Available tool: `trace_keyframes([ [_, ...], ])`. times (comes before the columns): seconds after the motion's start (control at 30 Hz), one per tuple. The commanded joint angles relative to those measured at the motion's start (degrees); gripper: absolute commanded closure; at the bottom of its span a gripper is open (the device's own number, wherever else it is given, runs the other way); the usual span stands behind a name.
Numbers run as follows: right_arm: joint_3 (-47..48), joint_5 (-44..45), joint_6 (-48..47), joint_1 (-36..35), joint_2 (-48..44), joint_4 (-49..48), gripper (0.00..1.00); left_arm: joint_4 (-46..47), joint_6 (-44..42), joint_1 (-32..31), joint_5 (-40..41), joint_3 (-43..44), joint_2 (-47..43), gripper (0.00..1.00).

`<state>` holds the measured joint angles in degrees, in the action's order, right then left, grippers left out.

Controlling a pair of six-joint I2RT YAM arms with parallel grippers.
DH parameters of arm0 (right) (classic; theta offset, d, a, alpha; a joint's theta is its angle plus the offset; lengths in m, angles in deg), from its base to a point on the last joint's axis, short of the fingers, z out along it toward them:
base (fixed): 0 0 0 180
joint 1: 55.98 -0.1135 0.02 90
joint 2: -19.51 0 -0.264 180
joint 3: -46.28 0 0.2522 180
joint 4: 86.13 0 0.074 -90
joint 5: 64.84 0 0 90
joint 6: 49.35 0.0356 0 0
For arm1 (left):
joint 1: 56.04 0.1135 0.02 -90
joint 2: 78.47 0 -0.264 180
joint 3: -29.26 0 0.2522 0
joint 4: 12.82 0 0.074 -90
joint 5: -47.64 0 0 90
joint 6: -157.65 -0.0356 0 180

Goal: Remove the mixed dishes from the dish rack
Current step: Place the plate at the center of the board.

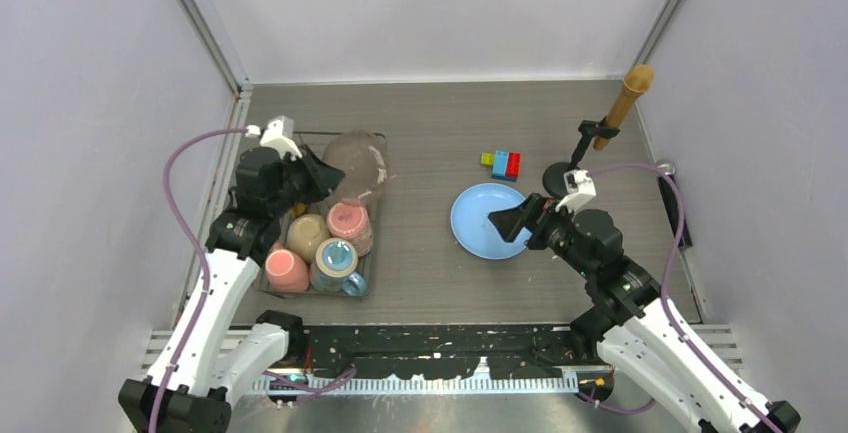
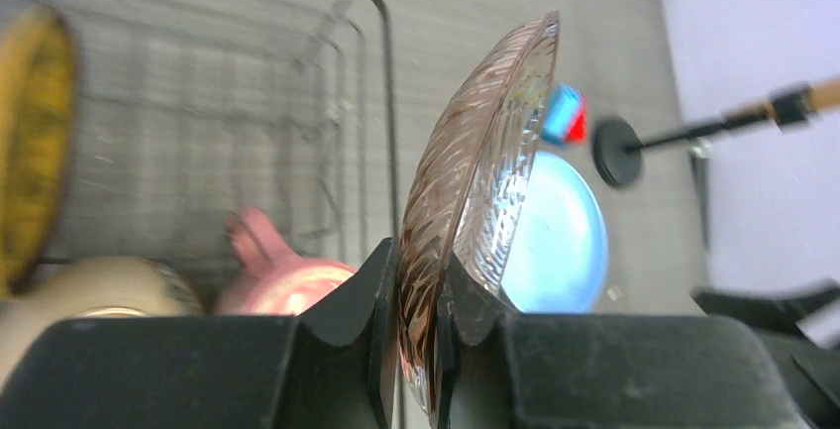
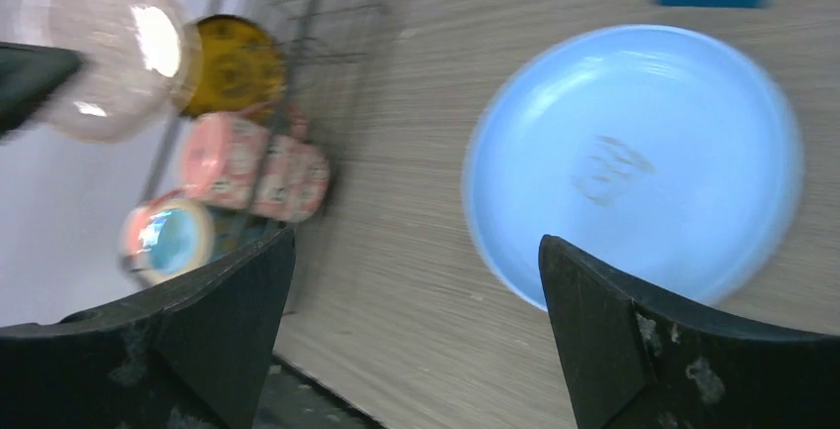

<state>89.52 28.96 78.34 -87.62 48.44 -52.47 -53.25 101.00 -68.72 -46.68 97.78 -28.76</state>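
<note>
The black wire dish rack (image 1: pixel 310 293) stands at the left. My left gripper (image 1: pixel 315 178) is shut on the rim of the clear glass bowl (image 1: pixel 357 165) and holds it nearly flat above the rack's far end; the wrist view shows the jaws (image 2: pixel 421 270) pinching the ribbed bowl (image 2: pixel 475 171). In the rack lie the pink patterned mug (image 1: pixel 350 223), blue mug (image 1: pixel 337 258), pink cup (image 1: pixel 287 270), white bowl (image 1: pixel 306 236) and yellow patterned plate (image 3: pixel 233 67). The light blue plate (image 1: pixel 490 220) lies on the table. My right gripper (image 1: pixel 510 225) is open and empty over the plate's middle.
Coloured toy bricks (image 1: pixel 502 164) sit beyond the blue plate. A black stand with a tan handle (image 1: pixel 600 133) is at the right back. Walls close in the table on the left, back and right.
</note>
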Motion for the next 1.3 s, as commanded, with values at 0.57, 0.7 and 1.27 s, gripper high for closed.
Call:
trace_keyframes([
  [0.57, 1.15, -20.88, 10.03, -3.52, 20.16, -31.59, 0.02, 18.13, 7.31, -21.28, -19.99, -11.43, 9.26, 1.0],
  [0.7, -0.36, -19.71, 10.45, -3.52, 19.53, -31.92, 0.04, 20.56, 7.54, -24.72, -20.84, -9.66, 13.79, 1.0],
  [1.27, -6.6, -22.45, 12.13, -3.52, 16.01, -34.45, 0.65, 26.89, 9.45, -26.86, -21.56, -12.17, 14.31, 1.0],
])
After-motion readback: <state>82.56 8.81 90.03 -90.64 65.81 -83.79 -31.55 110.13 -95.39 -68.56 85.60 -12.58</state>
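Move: The left hand holds the glass plate by its edge; the right gripper it is bound for lies roughly 36 cm to its right, 9 cm back and some 8 cm lower. From the open right hand, the glass plate's middle is about 33 cm left, 13 cm ahead and 7 cm up; the blue plate lies about 5 cm ahead, straight, some 16 cm below, with the toy blocks about 12 cm beyond it and 2 cm right of it. Left hand carries glass plate about 20 cm right, back, down; right hand goes left 10 cm, closing round rim. ##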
